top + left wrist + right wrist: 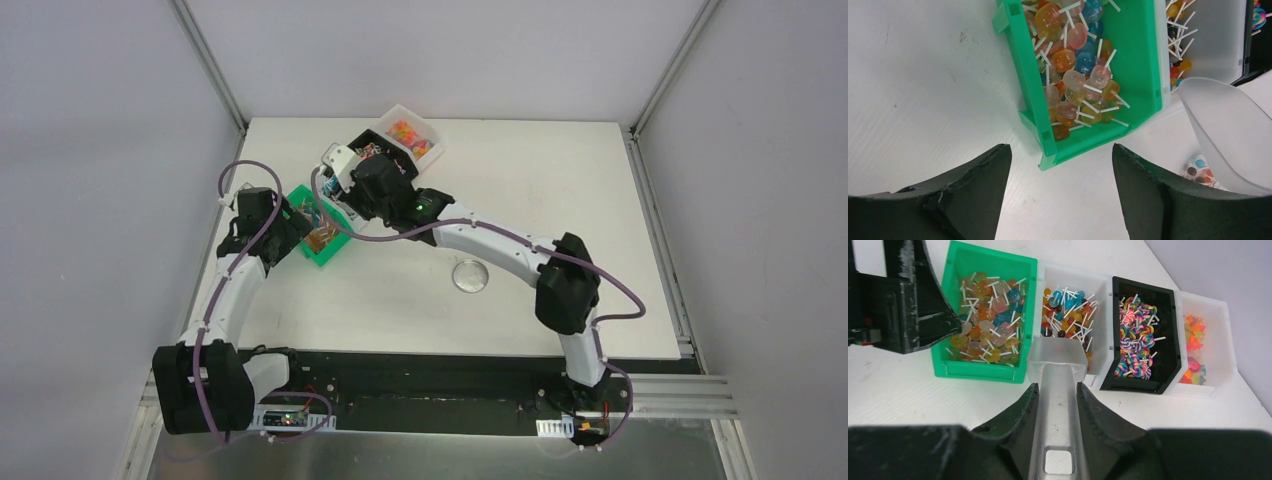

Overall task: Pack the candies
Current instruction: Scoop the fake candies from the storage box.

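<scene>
Candies lie in a row of small bins: round lollipops in a green bin point(955, 371), tiny stick candies point(1068, 302) in a white bin, swirl lollipops point(1135, 337) in a black bin, and orange and pink sweets point(1194, 340) in a far white bin. My right gripper point(1057, 385) is shut on the handle of a translucent scoop point(1056, 357), whose mouth hangs at the first white bin's near wall. My left gripper point(1061, 155) stands open and empty just short of the green bin's point(1135, 60) near corner. A few small coloured candies point(1199, 169) show under the scoop's point(1233, 135) edge.
A clear round lid point(470, 275) lies on the white table point(560, 190) in front of the right arm. The bins point(415, 135) run diagonally from the left middle toward the back. Grey walls enclose the table on three sides.
</scene>
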### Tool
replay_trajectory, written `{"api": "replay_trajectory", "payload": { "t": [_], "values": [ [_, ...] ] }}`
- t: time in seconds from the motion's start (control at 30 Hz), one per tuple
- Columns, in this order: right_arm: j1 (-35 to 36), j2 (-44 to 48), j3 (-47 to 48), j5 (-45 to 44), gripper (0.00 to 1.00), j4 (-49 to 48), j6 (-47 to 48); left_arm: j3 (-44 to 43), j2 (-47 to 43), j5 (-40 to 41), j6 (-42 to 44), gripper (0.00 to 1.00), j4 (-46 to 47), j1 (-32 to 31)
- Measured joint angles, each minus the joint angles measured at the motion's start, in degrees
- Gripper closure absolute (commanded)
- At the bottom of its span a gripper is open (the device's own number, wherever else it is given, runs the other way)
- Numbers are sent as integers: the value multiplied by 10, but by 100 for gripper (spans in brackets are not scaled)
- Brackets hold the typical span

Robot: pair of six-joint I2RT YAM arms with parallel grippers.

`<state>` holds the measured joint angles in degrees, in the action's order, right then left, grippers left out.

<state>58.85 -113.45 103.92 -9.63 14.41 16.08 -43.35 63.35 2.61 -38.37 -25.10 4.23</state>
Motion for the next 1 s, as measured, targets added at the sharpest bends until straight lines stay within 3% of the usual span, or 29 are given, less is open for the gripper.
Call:
{"api": "replay_trajectory", "payload": {
  "t": [0.4, 0.63, 1.0],
  "values": [
    [-3, -103, 66, -24, 100, 19, 37, 0, 62, -33, 1, 37, 2, 26],
    [-5, -156, 113, -38, 100, 14, 44, 0, 86, -49, 3, 53, 7, 30],
    [-5, -176, 93, -54, 100, -51, 25, 0, 87, -72, 6, 56, 10, 30]
  ]
}}
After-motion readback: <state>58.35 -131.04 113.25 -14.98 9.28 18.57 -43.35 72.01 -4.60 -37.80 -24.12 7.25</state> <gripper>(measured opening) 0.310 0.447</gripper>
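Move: The candies in the white box lie about 11 cm ahead, 8 cm left and 19 cm below the right hand, which already holds the scoop over them. From that hand the green box is some 3 cm ahead and 16 cm left, the black box about 19 cm straight ahead, both equally low. From the left hand, the green box's middle is roughly 7 cm ahead, 3 cm right and 9 cm below; the white box 15 cm ahead, 11 cm right. The scoop's blade dips in among the candies of the white box as the right hand, keeping its grip, sinks about 9 cm while pushing forward 5 cm and a little left, easing off towards the end. The left hand lowers about 4 cm onto the green box's near corner, tips its fingers slightly down and partly closes them to either side of that corner. ##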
